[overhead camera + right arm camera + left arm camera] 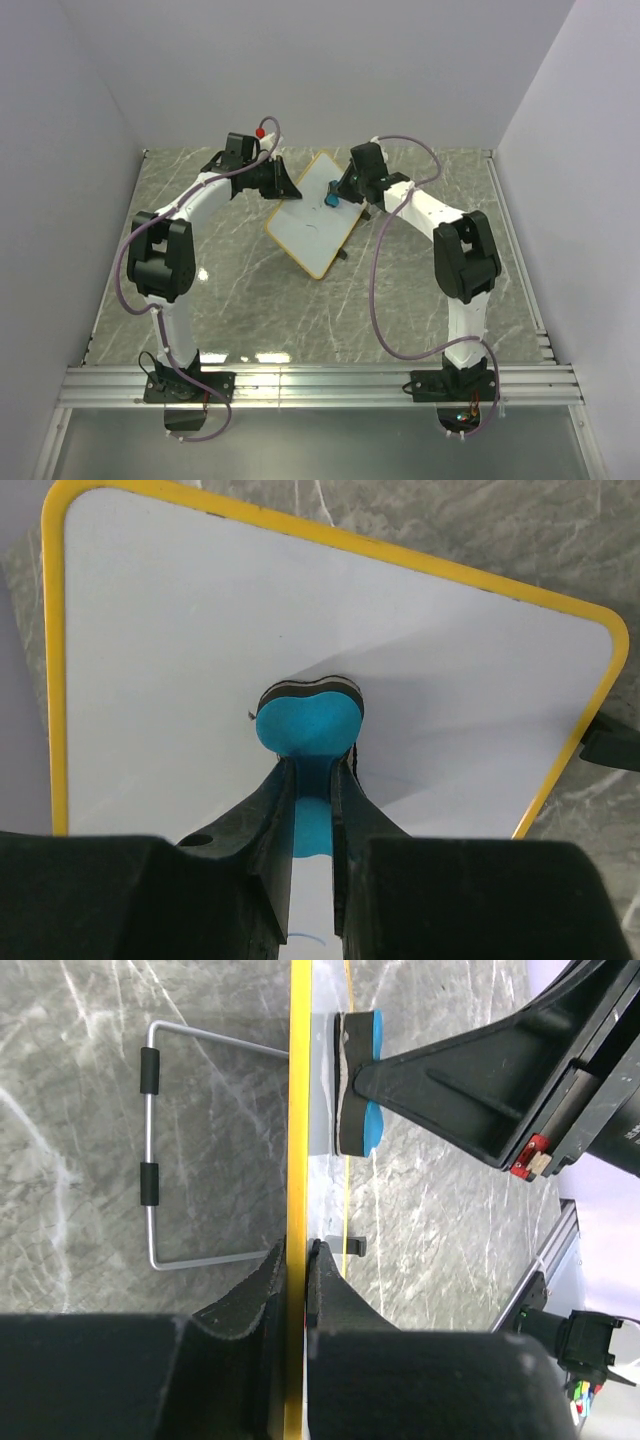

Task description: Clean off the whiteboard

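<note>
The whiteboard, white with a thin yellow frame, stands tilted at the middle of the table. My left gripper is shut on its left edge. The left wrist view shows the frame edge-on, pinched between the jaws of the left gripper. My right gripper is shut on the narrow waist of a blue bone-shaped eraser. In the right wrist view the eraser presses its dark felt face against the whiteboard ahead of the right gripper. A faint blue mark shows below the jaws.
A wire stand with black sleeves props the board from behind. A black foot sticks out at the board's right corner. An aluminium rail runs along the near table edge. White walls close off the left, back and right sides.
</note>
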{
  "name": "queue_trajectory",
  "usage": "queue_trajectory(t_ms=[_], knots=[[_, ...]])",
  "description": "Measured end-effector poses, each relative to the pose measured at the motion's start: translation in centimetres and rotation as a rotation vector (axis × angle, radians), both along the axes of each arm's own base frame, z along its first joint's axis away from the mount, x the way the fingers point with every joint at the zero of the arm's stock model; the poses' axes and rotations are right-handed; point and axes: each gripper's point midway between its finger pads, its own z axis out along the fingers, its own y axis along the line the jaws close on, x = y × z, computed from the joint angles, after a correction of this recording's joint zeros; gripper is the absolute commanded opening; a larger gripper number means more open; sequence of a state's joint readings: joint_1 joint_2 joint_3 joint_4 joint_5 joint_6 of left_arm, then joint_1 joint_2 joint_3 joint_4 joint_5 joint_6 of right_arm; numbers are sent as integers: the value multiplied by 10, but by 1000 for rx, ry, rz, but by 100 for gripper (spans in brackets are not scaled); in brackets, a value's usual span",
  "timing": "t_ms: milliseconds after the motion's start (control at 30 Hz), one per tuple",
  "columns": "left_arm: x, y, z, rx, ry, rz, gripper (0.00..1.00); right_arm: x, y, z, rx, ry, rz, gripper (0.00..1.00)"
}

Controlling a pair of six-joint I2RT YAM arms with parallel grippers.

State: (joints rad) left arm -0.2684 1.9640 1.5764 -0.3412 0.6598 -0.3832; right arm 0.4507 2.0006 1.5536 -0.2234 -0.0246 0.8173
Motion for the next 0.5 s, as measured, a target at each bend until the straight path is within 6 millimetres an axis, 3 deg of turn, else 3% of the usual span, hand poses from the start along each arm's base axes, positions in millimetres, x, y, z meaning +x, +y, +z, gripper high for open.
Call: queue_trajectory(t_ms=[267,500], knots=[[0,1,0,1,4,4,0,-4,1,0,36,-30,-29,0],[0,1,0,3,0,3,0,-65,25,-16,95,-53,28,0]])
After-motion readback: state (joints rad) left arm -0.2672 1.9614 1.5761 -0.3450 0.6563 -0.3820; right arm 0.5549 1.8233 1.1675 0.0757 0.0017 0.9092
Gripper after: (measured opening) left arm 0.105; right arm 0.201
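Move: The right hand already holds the eraser flat on the tilted whiteboard; the leftover ink strokes lie about 6 cm back, 5 cm left and 3 cm lower. From this hand, the left gripper on the board's edge is some 8 cm left and level front to back; the far clip is about 7 cm right and 4 cm back, the near clip 2 cm right and 13 cm back. For the left hand, the strokes are roughly 5 cm back, 3 cm right and 5 cm lower. Still touching the whiteboard with the eraser, the right hand pauses briefly, then wipes back along the sloping face by 5 to 6 cm, drifting nearly 2 cm left and sinking slightly with the slope, towards the leftover strokes. Its fingers keep their hold, while the left gripper stays put, pinching the board's raised edge. ##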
